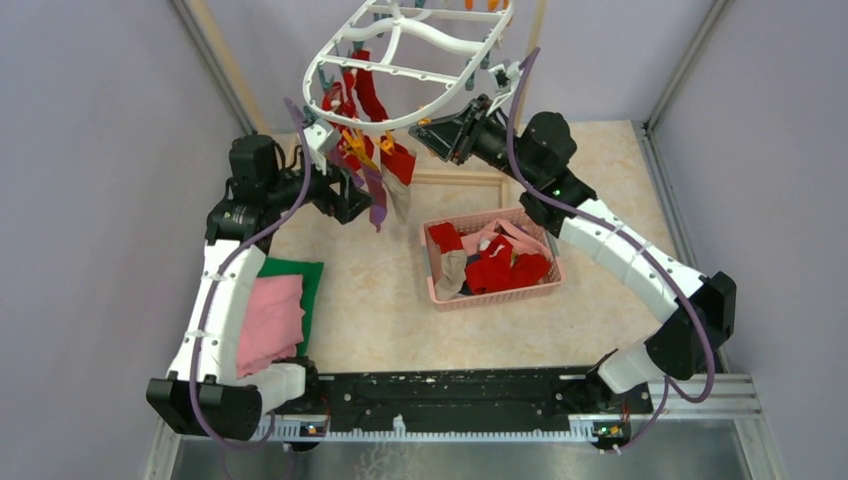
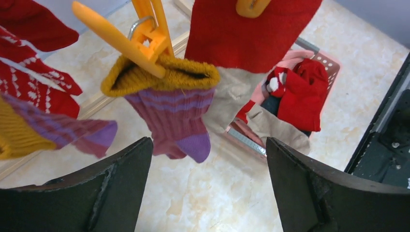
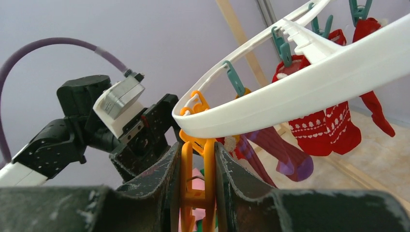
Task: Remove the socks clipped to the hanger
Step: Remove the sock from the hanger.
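The white oval hanger (image 1: 400,60) hangs tilted above the table's far side, with red socks (image 1: 365,95) and a purple-striped sock (image 1: 377,205) clipped under it. My right gripper (image 3: 198,150) is shut on an orange clip (image 3: 197,183) hanging from the hanger's rim (image 3: 300,92). My left gripper (image 2: 209,141) stands open just below a maroon, purple-toed sock with a yellow band (image 2: 169,111). That sock is held by another orange clip (image 2: 145,38). Nothing lies between the left fingers (image 2: 121,179). A red-and-beige sock (image 2: 241,34) hangs beside it.
A pink mesh basket (image 1: 436,292) holding several red and pale socks stands mid-table, below the right arm. Folded pink cloth (image 1: 270,320) on green cloth (image 1: 305,275) lies by the left arm. A wooden bar (image 1: 460,178) crosses the floor behind; grey walls close in on both sides.
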`<action>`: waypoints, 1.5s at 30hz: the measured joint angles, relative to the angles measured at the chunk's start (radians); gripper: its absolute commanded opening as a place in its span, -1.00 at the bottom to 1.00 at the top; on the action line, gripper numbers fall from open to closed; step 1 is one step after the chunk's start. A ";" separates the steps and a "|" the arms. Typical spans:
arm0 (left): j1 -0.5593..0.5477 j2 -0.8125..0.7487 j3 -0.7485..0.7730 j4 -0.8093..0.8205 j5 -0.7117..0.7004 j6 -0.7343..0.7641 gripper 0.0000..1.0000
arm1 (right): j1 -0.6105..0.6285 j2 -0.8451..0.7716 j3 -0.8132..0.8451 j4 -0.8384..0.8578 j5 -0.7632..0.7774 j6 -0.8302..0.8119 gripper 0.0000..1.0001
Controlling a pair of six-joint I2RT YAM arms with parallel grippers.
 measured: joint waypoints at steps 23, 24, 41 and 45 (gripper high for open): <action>0.006 0.067 -0.050 0.301 0.101 -0.208 -1.00 | -0.001 -0.033 -0.105 0.014 -0.074 -0.052 0.28; 0.006 0.067 -0.050 0.302 0.104 -0.209 -1.00 | -0.001 -0.033 -0.105 0.013 -0.075 -0.057 0.33; 0.006 0.070 -0.043 0.320 0.129 -0.209 -1.00 | 0.142 0.040 -0.259 0.154 0.088 -0.310 0.97; 0.006 0.088 0.006 0.300 0.115 -0.184 -1.00 | 0.203 0.238 -0.148 0.198 0.169 -0.418 0.97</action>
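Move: Some 4 cm ahead of the left hand, 6 cm to its right and 4 cm higher hangs the clipped cuff of the red-and-beige sock; the purple socks hang about 6 cm ahead and 2 cm right, at its height, and the patterned red socks about 13 cm ahead, 2 cm left and 4 cm up. From the right hand, which is pinching an empty orange clip, the red-and-beige sock's middle lies roughly 4 cm ahead, 3 cm left and 12 cm down. Closing fully from wide open, the left fingers ease about 3 cm forward and 2 cm right to pinch the red cuff beside its clip, then rise 3 cm. The right hand lets go of the orange clip, opens wide and sinks, then swoops left towards the same sock, about 15 cm down and 9 cm left in all, its left side dipping some 20 degrees. ##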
